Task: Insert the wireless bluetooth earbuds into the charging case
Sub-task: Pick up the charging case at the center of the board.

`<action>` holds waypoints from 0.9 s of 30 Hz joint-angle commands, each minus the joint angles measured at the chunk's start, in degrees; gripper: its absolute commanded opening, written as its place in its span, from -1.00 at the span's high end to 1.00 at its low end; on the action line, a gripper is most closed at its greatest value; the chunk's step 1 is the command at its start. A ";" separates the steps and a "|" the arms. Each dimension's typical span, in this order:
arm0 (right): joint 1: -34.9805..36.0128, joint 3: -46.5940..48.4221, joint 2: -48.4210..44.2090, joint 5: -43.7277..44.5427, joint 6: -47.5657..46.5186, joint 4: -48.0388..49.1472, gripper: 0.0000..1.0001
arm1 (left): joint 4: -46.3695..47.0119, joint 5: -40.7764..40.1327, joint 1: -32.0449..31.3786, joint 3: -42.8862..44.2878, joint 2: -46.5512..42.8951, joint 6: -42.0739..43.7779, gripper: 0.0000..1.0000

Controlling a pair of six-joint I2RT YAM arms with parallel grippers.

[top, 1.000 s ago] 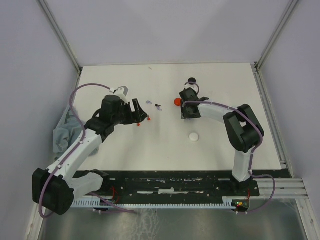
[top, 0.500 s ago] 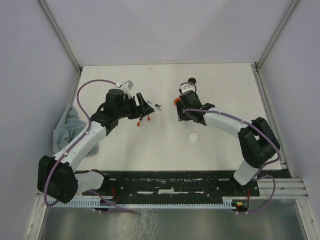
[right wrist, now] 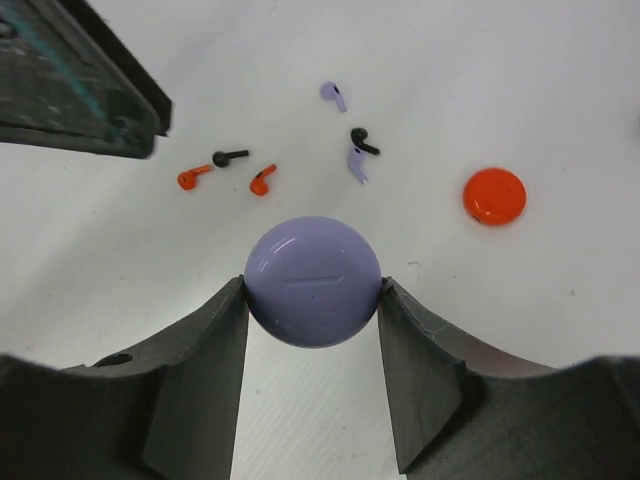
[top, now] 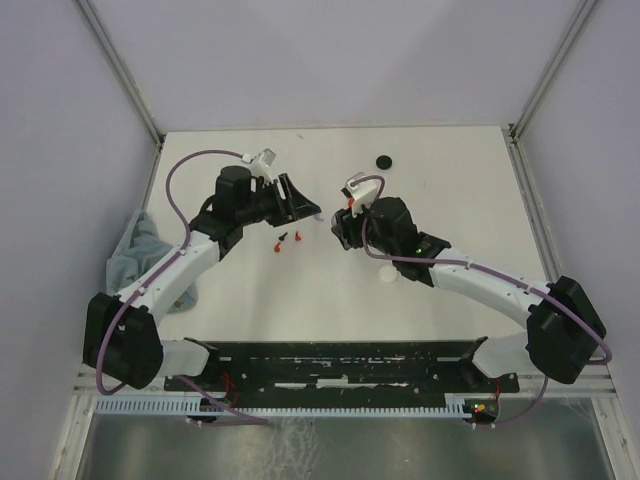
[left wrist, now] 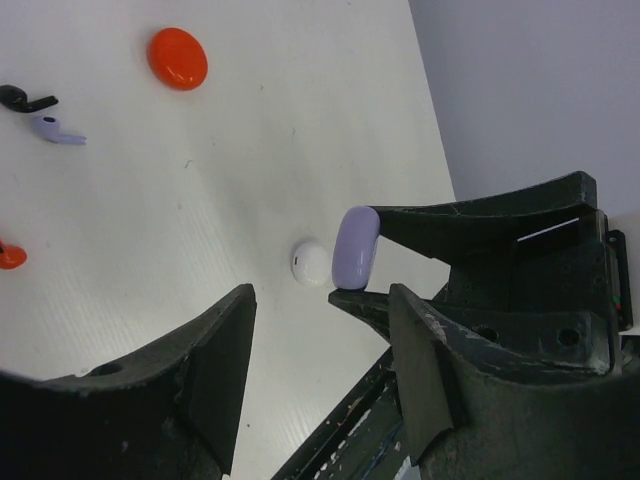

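My right gripper [right wrist: 313, 285] is shut on a round lavender charging case [right wrist: 313, 281], held closed and well above the table. Beyond it lie the earbuds: two lavender [right wrist: 333, 94] [right wrist: 357, 163], two black [right wrist: 364, 141] [right wrist: 229, 157] and two red [right wrist: 193, 177] [right wrist: 263, 179]. My left gripper [left wrist: 322, 300] is open with nothing between its fingers. It points at the lavender case [left wrist: 355, 247], which sits a short way ahead of its fingertips. In the top view the two grippers face each other mid-table, the left gripper [top: 300, 205] and the right gripper [top: 345, 224].
A red case [right wrist: 494, 196] lies right of the earbuds. A white case [top: 388, 274] sits nearer the arm bases, and a black case [top: 382, 160] lies towards the far edge. A grey cloth [top: 130, 255] is bunched at the table's left edge.
My right arm has swung left and stretched out, carrying the lavender case towards the left gripper. My left gripper has moved up and right to face it, and its jaws have narrowed.
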 commanded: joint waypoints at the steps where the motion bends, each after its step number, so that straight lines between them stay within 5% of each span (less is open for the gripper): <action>1: 1.65 -1.96 -3.23 -4.29 -6.00 12.08 0.08 | 6.20 6.00 0.19 2.07 0.60 -3.78 -0.23; 19: 3.62 -2.38 -3.96 -7.20 -8.00 18.18 0.11 | 6.88 7.32 -2.78 2.77 2.34 -2.82 0.07; 27: 3.63 -2.25 -4.63 -7.71 -9.10 17.88 -0.03 | 1.46 6.36 -3.17 5.25 1.61 4.42 0.41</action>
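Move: The purple charging case, already pinched upright in the right fingertips, is about 8 cm to the left hand's right, level with it in reach and some 4 cm lower. From the right hand, the left fingertips are about 9 cm to the left, 1 cm ahead and 4 cm higher. On the table, 21 cm below the left hand, the red case lies 13 cm ahead and 13 cm right, the white case 4 cm back and 20 cm right. Keeping its pinch, the right hand lifts the charging case about 5 cm and carries it some 4 cm left and a little back towards the left gripper, its fingers tipping up and swinging counter-clockwise, then slows to a near stop. The left hand comes about 3 cm right to meet it, drawing back and rising slightly with a small clockwise turn, and narrows its open fingers until the pads touch the case's two faces near its rim. ##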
